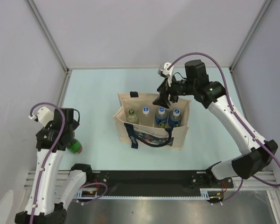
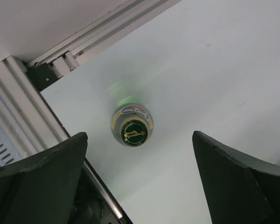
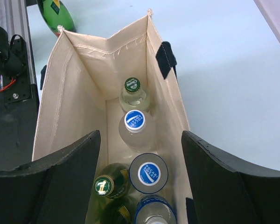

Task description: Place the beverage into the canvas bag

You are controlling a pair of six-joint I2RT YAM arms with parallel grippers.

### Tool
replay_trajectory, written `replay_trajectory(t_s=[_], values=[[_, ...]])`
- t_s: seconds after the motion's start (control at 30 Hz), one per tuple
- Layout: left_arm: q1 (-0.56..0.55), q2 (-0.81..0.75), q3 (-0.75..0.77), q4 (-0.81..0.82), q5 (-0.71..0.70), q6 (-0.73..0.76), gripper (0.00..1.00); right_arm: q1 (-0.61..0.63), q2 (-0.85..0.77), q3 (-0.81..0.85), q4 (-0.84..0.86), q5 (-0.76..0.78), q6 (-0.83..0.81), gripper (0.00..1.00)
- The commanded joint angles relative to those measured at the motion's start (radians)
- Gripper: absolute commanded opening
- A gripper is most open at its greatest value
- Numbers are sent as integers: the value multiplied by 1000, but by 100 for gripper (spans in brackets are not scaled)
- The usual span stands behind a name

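Note:
A green beverage bottle stands on the table at the near left; in the left wrist view I see its dark green cap from above. My left gripper hangs open over it, a little to one side, touching nothing. The beige canvas bag stands open mid-table, its blue print panel facing the arms. Several bottles stand upright inside, against the bag's inner wall. My right gripper hovers open above the bag's mouth, with nothing between its fingers.
A black rail with aluminium framing runs along the near table edge, close beside the green bottle. The bag's dark strap handle hangs on its near wall. Grey enclosure walls stand at the back and both sides.

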Motion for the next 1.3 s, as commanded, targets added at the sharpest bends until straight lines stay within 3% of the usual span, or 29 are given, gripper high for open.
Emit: replay_trajectory(t_s=[0.0, 0.1, 0.43, 0.83, 1.13, 1.27], values=[[124, 45, -54, 19, 101, -1, 100, -14, -33, -10, 50, -24, 35, 76], [178, 59, -94, 76, 150, 23, 99, -20, -38, -20, 53, -24, 40, 76], [261, 102, -138, 180, 176, 83, 80, -55, -53, -46, 62, -29, 49, 76], [264, 123, -146, 191, 170, 98, 58, -93, -56, -67, 91, -42, 68, 76], [264, 97, -143, 186, 187, 106, 31, -106, -51, -69, 102, -53, 72, 76], [264, 84, -131, 192, 211, 124, 15, -109, -53, -70, 105, -58, 74, 76]])
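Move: The green bottle stands upright almost under the left hand: its middle is about 1 cm ahead, 2 cm to the left and some 14 cm below, with its capped neck much nearer the open fingers. The canvas bag is about 37 cm to the right of that hand and 12 cm farther out, and the pale bottle in its left end is about 30 cm right and 12 cm ahead. From the right hand, above the bag, the green bottle is some 44 cm left, 11 cm back and 24 cm below. The left hand sinks about 6 cm onto the green bottle's neck, easing a little left and then forward, its wrist tipping some 10 degrees farther down; once at that height its wide-open fingers close steadily from both sides until they pinch the neck at the cap. Meanwhile the empty right hand draws some 3 cm to its right and forward over the bag, its fingers staying at the same opening. ##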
